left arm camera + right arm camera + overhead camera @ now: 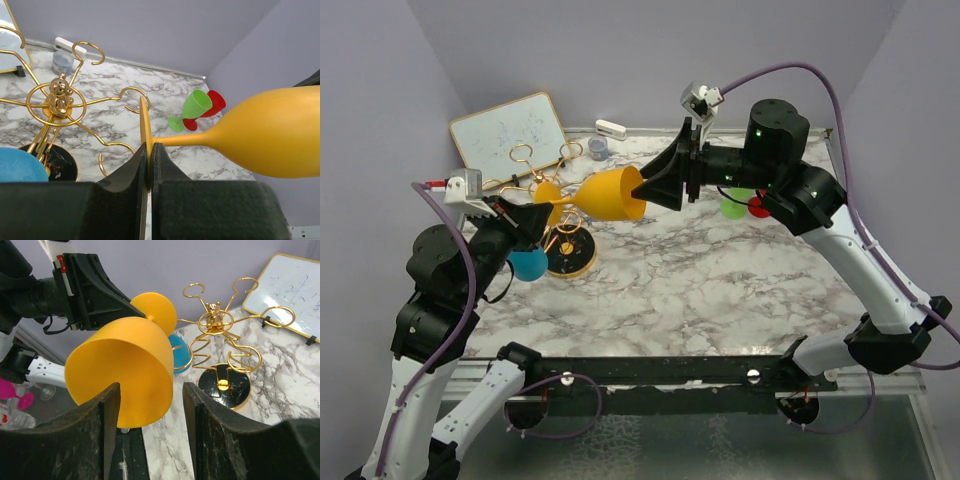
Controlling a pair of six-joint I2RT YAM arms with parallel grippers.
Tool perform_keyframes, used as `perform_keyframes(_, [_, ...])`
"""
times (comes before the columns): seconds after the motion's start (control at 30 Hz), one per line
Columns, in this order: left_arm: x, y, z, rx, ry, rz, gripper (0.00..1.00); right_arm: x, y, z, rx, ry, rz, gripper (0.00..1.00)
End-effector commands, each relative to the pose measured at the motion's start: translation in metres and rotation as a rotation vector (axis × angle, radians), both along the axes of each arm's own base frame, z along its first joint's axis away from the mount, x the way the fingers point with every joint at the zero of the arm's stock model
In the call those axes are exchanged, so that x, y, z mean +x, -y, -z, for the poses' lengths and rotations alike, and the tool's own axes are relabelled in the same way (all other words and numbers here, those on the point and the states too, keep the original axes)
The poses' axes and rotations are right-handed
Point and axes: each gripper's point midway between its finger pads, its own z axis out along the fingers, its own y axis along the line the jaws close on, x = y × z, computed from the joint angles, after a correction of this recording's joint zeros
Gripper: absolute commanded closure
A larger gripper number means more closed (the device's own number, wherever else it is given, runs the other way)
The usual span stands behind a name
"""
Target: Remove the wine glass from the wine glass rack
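Note:
A yellow wine glass [610,195] hangs level in the air, off the gold wire wine glass rack [565,250]. My left gripper [542,215] is shut on the glass's flat foot [145,127], edge-on between its pads. The bowl [270,135] points right, towards my right gripper [650,185]. That gripper [151,390] is open at the bowl's mouth [125,365]; its left finger overlaps the rim and its right finger stands apart from it. The rack [215,322] stands behind on its dark round base, curly arms spread from the stem [60,100].
A blue glass [529,264] hangs at the rack's near side. A green glass [733,207] and a red one [758,206] sit under the right arm. A white board [508,130], a small jar [598,149] and a white object [610,128] stand along the back wall.

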Motion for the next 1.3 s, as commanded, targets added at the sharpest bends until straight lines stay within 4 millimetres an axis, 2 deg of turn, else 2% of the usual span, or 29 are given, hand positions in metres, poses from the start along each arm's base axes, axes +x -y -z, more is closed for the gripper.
perform_keyframes(0.0, [-0.003,0.005,-0.016,-0.028,0.053,0.031,1.00,0.009,-0.004,0.011,-0.024,-0.018,0.027,0.48])
perform_keyframes(0.1, [-0.002,0.005,-0.016,-0.026,0.052,0.033,1.00,0.012,-0.003,0.012,-0.022,-0.012,0.049,0.48])
perform_keyframes(0.2, [-0.001,0.008,-0.014,-0.029,0.050,0.044,1.00,0.006,-0.006,0.012,-0.010,-0.009,0.006,0.53])
perform_keyframes(0.27, [0.000,0.010,-0.013,-0.033,0.049,0.052,1.00,0.005,-0.008,0.014,-0.007,-0.018,-0.010,0.62])
perform_keyframes(0.3, [0.001,0.012,-0.013,-0.034,0.047,0.058,1.00,0.006,-0.009,0.014,-0.006,-0.022,-0.012,0.70])
perform_keyframes(0.37, [0.002,0.014,-0.013,-0.038,0.048,0.066,1.00,0.013,-0.009,0.015,-0.005,-0.032,0.029,0.96])
perform_keyframes(0.43, [0.003,0.014,-0.013,-0.036,0.048,0.069,0.99,0.020,-0.007,0.013,0.000,-0.029,0.074,0.99])
perform_keyframes(0.57, [0.007,0.009,-0.006,-0.008,0.016,0.035,0.59,0.032,0.001,0.003,0.023,-0.003,0.170,0.99])
perform_keyframes(0.63, [0.011,0.003,-0.002,0.012,-0.008,-0.004,0.47,0.040,0.010,-0.005,0.035,0.012,0.248,0.99])
perform_keyframes(0.77, [0.013,-0.010,0.005,0.038,-0.043,-0.078,0.37,0.062,0.036,-0.022,0.054,0.054,0.442,0.99])
perform_keyframes(0.9, [0.012,-0.016,0.004,0.036,-0.031,-0.106,0.36,0.085,0.069,-0.034,0.056,0.105,0.664,0.99])
perform_keyframes(1.0, [0.012,-0.016,0.000,0.027,-0.011,-0.105,0.36,0.111,0.097,-0.037,0.037,0.151,0.865,0.99])
perform_keyframes(1.07, [0.012,-0.015,-0.002,0.020,0.002,-0.097,0.36,0.133,0.110,-0.032,0.006,0.164,0.958,0.99])
perform_keyframes(1.2, [0.012,-0.009,-0.002,0.013,0.006,-0.069,0.36,0.200,0.126,0.000,-0.077,0.061,0.973,0.99])
perform_keyframes(1.27, [0.012,-0.006,-0.004,0.010,0.006,-0.057,0.36,0.237,0.145,0.017,-0.102,-0.029,0.997,0.99])
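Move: The yellow wine glass, lying level with its foot already in the left fingers, has its middle about 7 cm to the left hand's right and 1 cm ahead. The rack's hub is roughly 8 cm ahead, 4 cm left and a little lower; the blue glass hangs 3 cm ahead, 8 cm left, some 12 cm down. From the right hand, the yellow glass's middle lies 8 cm left, 3 cm back; the green glass 20 cm ahead, 23 cm right, far below. The yellow glass changes hands: the open right gripper sinks about 2 cm over the bowl's far rim and pinches its wall, after which the left fingers, until then nearly still, open and let go of the foot, dipping slightly. The right hand then speeds off some 15 cm forward and 11 cm right, rising about 4 cm and turning some 50 degrees clockwise. ##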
